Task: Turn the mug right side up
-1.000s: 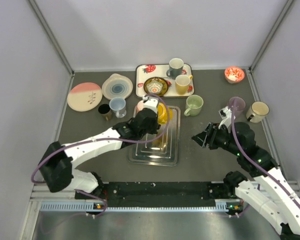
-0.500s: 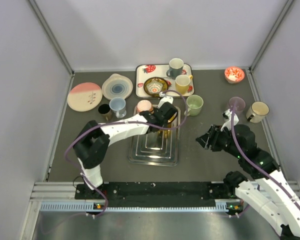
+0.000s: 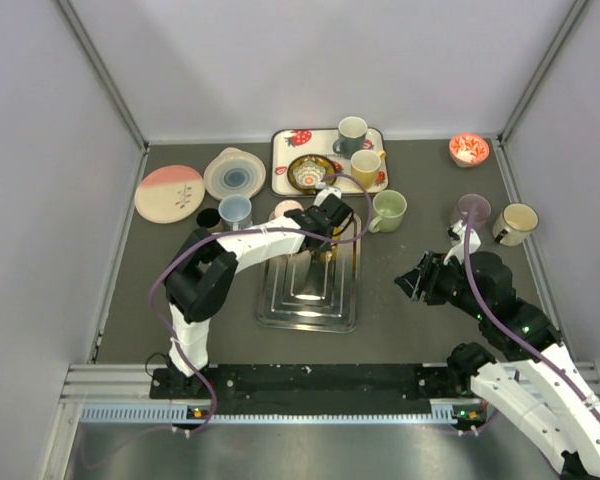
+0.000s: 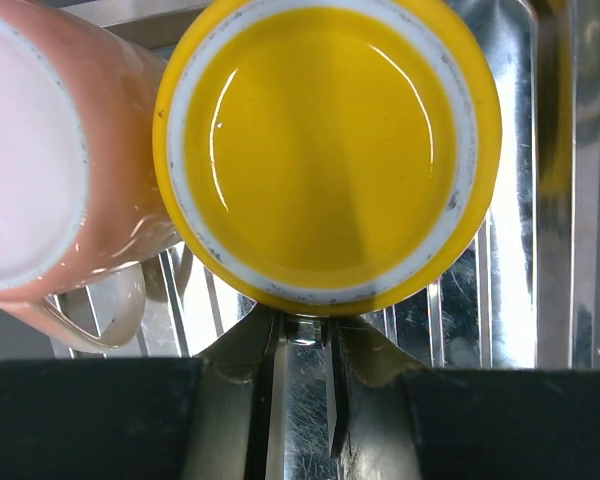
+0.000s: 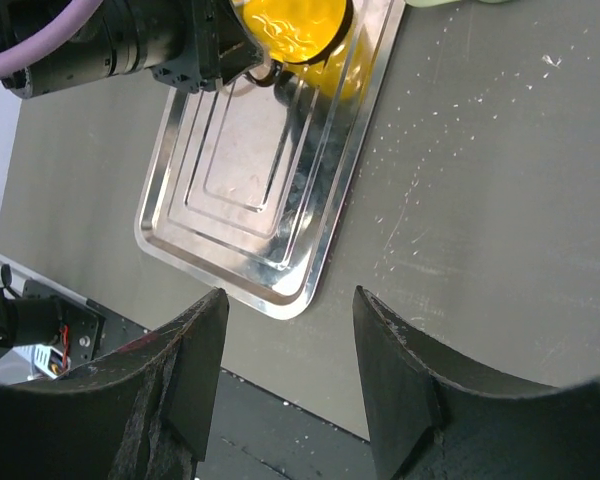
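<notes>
The yellow mug [image 4: 325, 150] stands upside down at the far end of the steel tray [image 3: 310, 315], its white-ringed base facing up. It also shows at the top of the right wrist view as the mug [image 5: 290, 25]. My left gripper [image 4: 305, 325] points down at the mug's near edge. Its jaws are almost together on the mug there; the handle is hidden under the body. From above, the left gripper [image 3: 330, 222] covers most of the mug. My right gripper [image 5: 290, 300] hangs open and empty over bare table right of the tray [image 5: 250, 280].
An upside-down pink mug [image 4: 40, 150] stands right beside the yellow one. A green mug [image 3: 388, 210] is just right of the tray. A patterned tray [image 3: 285, 150] with mugs lies behind. Plates [image 3: 170, 192] and small cups [image 3: 235, 212] are at left, a purple cup [image 3: 472, 210] and cream mug [image 3: 517, 222] at right.
My left arm has swung round, and its gripper has lowered the yellow mug at the tray's far end. The right gripper has edged slightly right and stays open.
</notes>
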Available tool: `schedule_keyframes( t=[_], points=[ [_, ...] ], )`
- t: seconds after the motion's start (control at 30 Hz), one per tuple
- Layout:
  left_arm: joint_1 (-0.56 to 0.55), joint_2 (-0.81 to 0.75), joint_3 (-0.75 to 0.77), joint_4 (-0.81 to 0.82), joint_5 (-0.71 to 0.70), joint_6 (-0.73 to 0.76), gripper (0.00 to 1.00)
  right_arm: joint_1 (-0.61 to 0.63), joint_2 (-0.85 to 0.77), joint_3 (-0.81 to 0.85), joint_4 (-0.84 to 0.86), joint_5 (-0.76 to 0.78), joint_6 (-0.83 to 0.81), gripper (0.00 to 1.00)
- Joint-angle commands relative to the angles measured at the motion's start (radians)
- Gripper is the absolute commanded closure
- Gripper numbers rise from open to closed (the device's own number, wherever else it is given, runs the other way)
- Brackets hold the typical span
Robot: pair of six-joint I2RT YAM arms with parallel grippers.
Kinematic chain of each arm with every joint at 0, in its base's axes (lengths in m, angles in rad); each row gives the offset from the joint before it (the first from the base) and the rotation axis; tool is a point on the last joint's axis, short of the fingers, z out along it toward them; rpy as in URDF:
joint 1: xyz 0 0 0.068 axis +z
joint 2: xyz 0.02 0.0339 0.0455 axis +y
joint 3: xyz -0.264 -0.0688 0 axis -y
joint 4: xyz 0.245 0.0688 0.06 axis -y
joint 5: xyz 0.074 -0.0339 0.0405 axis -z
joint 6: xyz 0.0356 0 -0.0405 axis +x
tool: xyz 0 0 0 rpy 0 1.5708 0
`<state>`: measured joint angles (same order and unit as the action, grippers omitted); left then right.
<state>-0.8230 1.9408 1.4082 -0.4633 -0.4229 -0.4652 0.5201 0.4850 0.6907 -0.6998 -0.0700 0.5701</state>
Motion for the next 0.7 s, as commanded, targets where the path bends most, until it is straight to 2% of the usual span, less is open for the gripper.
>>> schedule_keyframes(
  t=[0.0,0.3,0.43,0.47,0.6,0.67],
  points=[
    [0.018,0.017,0.063,0.023,-0.017,0.005,1.0,0.009,-0.01,0.043,0.008,0.022,-0.013,0.46],
    [0.047,0.069,0.121,0.005,0.009,0.022,0.99,0.009,-0.01,0.03,0.006,0.029,-0.013,0.46],
    [0.048,0.073,0.133,0.0,0.029,0.025,0.81,0.009,-0.01,0.027,0.005,0.03,-0.012,0.46],
    [0.047,0.072,0.132,0.0,0.033,0.025,0.72,0.009,-0.008,0.029,0.005,0.03,-0.012,0.46],
    [0.047,0.043,0.117,0.0,0.047,0.016,0.58,0.009,-0.008,0.032,0.002,0.035,-0.01,0.46],
    [0.048,0.011,0.101,-0.003,0.052,0.011,0.56,0.009,-0.006,0.036,0.0,0.041,-0.01,0.46]
  ],
)
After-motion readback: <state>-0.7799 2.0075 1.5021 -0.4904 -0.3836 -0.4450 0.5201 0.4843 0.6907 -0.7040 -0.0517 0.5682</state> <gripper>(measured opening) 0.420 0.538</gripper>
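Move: The yellow mug already stands upside down on or just over the metal tray, its handle in the left fingers; its middle lies about 5 cm ahead of the left hand and 1 cm to its right. The pink mug is roughly 6 cm ahead and 8 cm left, the green mug some 6 cm ahead and 13 cm right. From the right hand, the yellow mug is about 13 cm ahead, 14 cm left and 14 cm lower. The left hand eases the upside-down yellow mug about 2 cm forward, then opens its fingers off the handle. ##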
